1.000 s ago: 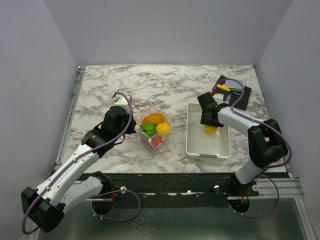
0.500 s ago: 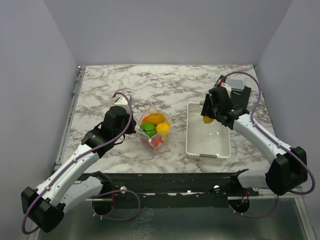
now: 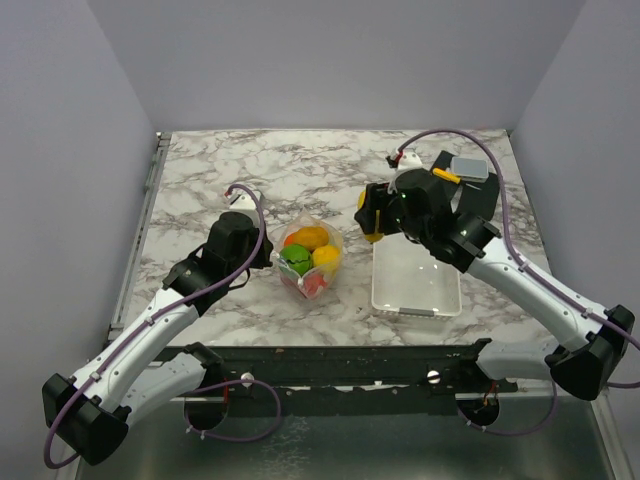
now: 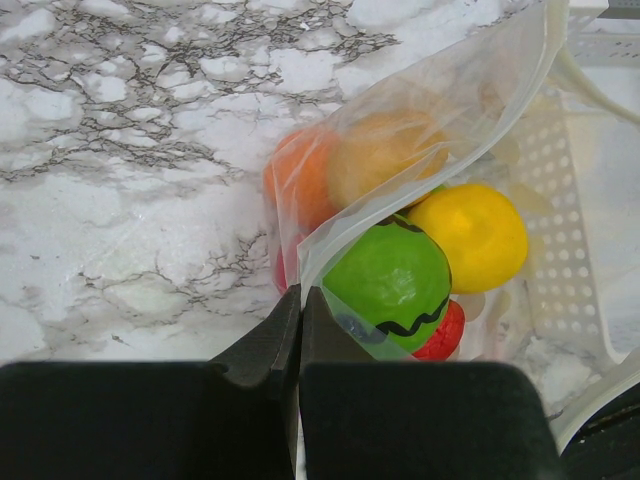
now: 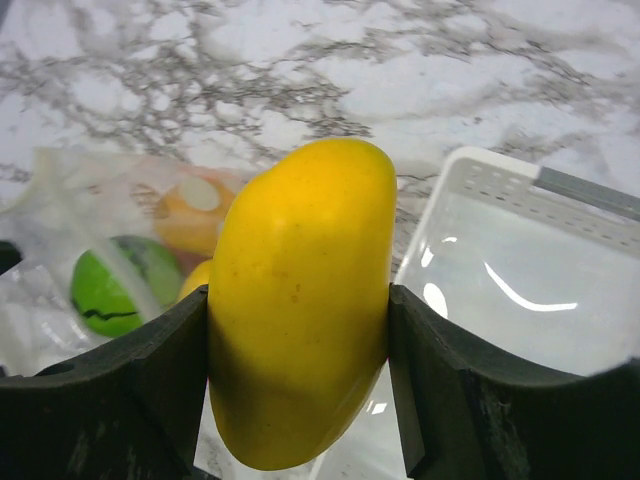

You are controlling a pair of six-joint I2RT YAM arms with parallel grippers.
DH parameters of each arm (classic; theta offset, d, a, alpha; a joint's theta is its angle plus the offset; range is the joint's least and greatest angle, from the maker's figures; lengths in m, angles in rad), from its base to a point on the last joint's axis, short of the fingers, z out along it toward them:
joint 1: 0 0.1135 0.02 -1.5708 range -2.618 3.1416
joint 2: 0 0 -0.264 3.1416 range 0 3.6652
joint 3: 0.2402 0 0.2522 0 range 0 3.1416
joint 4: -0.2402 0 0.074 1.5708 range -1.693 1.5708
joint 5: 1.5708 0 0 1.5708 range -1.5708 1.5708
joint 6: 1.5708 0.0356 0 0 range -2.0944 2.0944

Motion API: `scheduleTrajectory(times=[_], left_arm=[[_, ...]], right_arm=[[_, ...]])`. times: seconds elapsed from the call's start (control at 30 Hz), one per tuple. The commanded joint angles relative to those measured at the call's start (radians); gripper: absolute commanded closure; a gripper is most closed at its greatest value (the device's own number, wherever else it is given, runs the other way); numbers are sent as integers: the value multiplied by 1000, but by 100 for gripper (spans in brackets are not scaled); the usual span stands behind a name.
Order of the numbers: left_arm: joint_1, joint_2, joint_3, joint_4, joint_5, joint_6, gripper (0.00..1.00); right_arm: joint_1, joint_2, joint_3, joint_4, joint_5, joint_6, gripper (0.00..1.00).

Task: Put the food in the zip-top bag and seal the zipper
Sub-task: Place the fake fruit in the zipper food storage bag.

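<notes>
The clear zip-top bag (image 3: 310, 258) sits mid-table with its mouth held open. Inside lie a green fruit (image 4: 392, 283), a yellow one (image 4: 470, 235), an orange one (image 4: 385, 155) and a red piece (image 4: 445, 335). My left gripper (image 4: 300, 300) is shut on the bag's mouth edge, where the pale zipper strip (image 4: 340, 222) runs; from above this gripper (image 3: 268, 252) stands left of the bag. My right gripper (image 5: 298, 370) is shut on a long yellow fruit (image 5: 300, 300). It hangs in the air (image 3: 372, 222) between the bag and the white basket's far left corner.
The white slotted basket (image 3: 415, 308) stands right of the bag, with no fruit showing in it. A black object (image 3: 478, 198) with a grey pad (image 3: 468, 167) on it lies at the back right. Grey walls close in the table on three sides.
My right arm lifted the yellow fruit out of the white basket and carried it left toward the bag. The left arm and the bag have stayed still.
</notes>
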State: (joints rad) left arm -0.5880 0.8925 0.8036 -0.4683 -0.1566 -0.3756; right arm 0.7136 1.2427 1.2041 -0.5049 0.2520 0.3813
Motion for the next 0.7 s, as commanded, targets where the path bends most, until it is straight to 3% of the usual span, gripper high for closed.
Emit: scheduleTrajectory(times=[0.0,0.3,0.67], left_arm=[[7,3,-11,5,26,13,100],[8,6,-12,5,28,13,100],[6,6,-12,5,29,13,100]], right_arm=[[92,-4,74,15,-31,-65,72],[219,74,175,31,-153,-131,68],[300,197,231,6,-189,-147,68]])
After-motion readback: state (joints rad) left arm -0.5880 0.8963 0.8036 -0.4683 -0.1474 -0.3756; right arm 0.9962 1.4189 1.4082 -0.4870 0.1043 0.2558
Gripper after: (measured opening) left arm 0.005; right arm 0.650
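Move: The bag with its open mouth lies about 15 cm to the right hand's left, level with it front to back and some 18 cm below. In the bag the green fruit is about 19 cm left and level, the round yellow fruit about 11 cm left and level, both some 17 cm down; the emptied basket sits about 14 cm to the right, level, 22 cm down. From the left hand the bag is roughly 7 cm ahead, 9 cm right and 12 cm lower. Still gripping the big yellow fruit, the right hand carries it left about 13 cm and back some 6 cm towards the bag's mouth, rising about 5 cm before it starts to sink by half of that, and turning some 25 degrees counter-clockwise. The left hand stays put, keeping its shut fingers on the bag's rim. ##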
